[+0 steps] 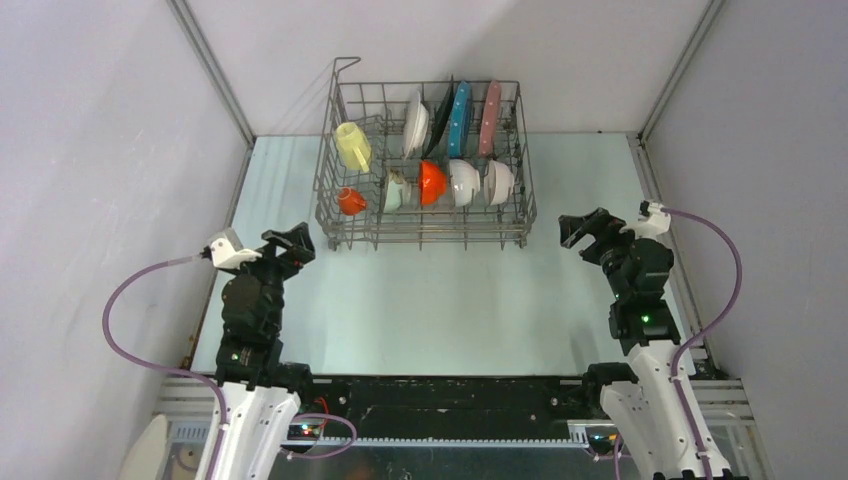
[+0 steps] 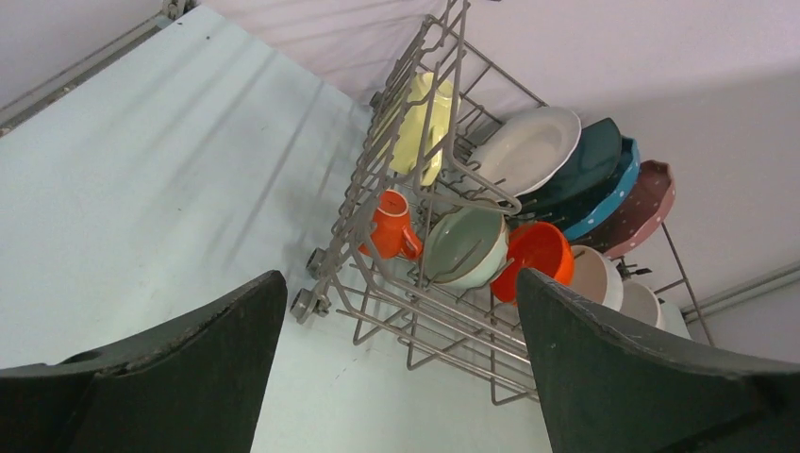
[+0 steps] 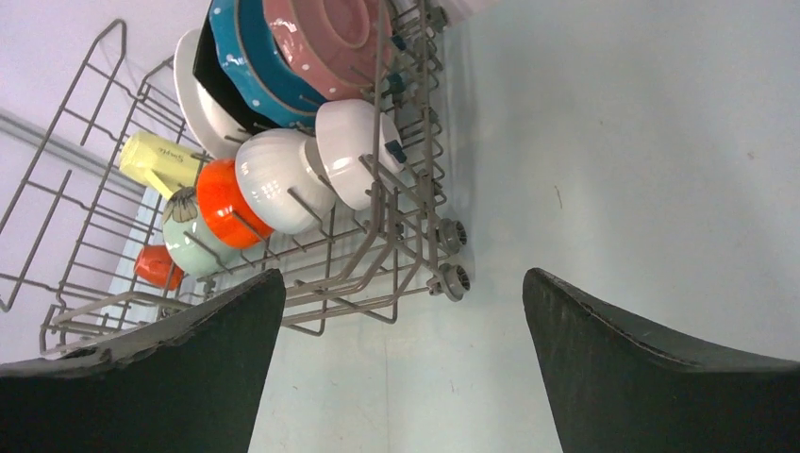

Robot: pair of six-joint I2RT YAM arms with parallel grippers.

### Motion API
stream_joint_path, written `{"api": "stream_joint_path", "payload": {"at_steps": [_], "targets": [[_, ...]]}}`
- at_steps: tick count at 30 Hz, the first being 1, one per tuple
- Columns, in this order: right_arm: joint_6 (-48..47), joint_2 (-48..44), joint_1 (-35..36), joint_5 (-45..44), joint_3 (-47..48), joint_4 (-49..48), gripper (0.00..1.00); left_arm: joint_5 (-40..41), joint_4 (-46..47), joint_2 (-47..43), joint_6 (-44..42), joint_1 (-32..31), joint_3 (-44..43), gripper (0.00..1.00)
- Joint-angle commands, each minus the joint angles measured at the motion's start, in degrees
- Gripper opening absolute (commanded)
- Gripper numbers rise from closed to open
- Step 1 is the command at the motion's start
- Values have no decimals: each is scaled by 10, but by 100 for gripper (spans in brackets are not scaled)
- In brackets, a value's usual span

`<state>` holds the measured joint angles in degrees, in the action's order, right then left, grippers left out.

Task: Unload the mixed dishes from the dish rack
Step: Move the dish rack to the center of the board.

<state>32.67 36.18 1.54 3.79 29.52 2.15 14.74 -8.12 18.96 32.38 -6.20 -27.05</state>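
The grey wire dish rack (image 1: 425,235) stands at the table's far middle, full. Its back row holds a white plate (image 1: 416,124), a black plate (image 1: 439,120), a blue plate (image 1: 460,118) and a pink plate (image 1: 490,116). A pale yellow cup (image 1: 352,146) and an orange mug (image 1: 350,201) lie at its left. The front row holds a pale green bowl (image 1: 397,190), an orange bowl (image 1: 431,183) and two white bowls (image 1: 464,182). My left gripper (image 1: 297,244) is open and empty, near the rack's front left corner. My right gripper (image 1: 580,228) is open and empty, right of the rack.
Grey walls close in the pale table (image 1: 440,300) on the left, back and right. The rack stands on small wheels (image 3: 451,279). Purple cables (image 1: 125,300) loop beside both arms.
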Motion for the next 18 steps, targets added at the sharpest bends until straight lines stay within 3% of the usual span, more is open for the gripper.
{"api": "stream_joint_path", "payload": {"at_steps": [1,6,11,15,18], "targets": [[-29,10,2,41,12,-53,100,0,-3,22,-14,5,-31,98],[-50,73,2,115,45,-85,100,6,4,73,-9,5,-70,98],[-59,245,4,137,204,-15,100,-25,-9,226,-4,15,-184,98],[-60,373,12,133,306,11,100,-61,-49,366,-24,28,-296,98],[-75,451,39,67,371,41,95,-73,-59,436,-37,30,-347,98]]}}
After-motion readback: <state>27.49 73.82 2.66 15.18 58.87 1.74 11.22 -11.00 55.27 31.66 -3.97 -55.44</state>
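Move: Ahead of both open hands stands the dish rack. The middle of its left side lies about 14 cm forward and 5 cm right of the left hand, some 8 cm lower; its right side lies roughly 13 cm forward, 9 cm left and 6 cm below the right hand. The small orange cup is about 10 cm ahead and 11 cm right of the left hand, the yellow mug 10 cm beyond that cup. From the right hand, the end white bowl sits 11 cm forward, 16 cm left. Reaching forward together towards the two sides of the rack, both hands start slowly and then speed up. The left goes about 10 cm, rising some 5 cm late on while its fingers tip down roughly 10 degrees; the right goes nearly 12 cm, drifting left and a little up as it turns some 15 degrees counter-clockwise. Both grippers stay wide open, no grip on the wire yet. ##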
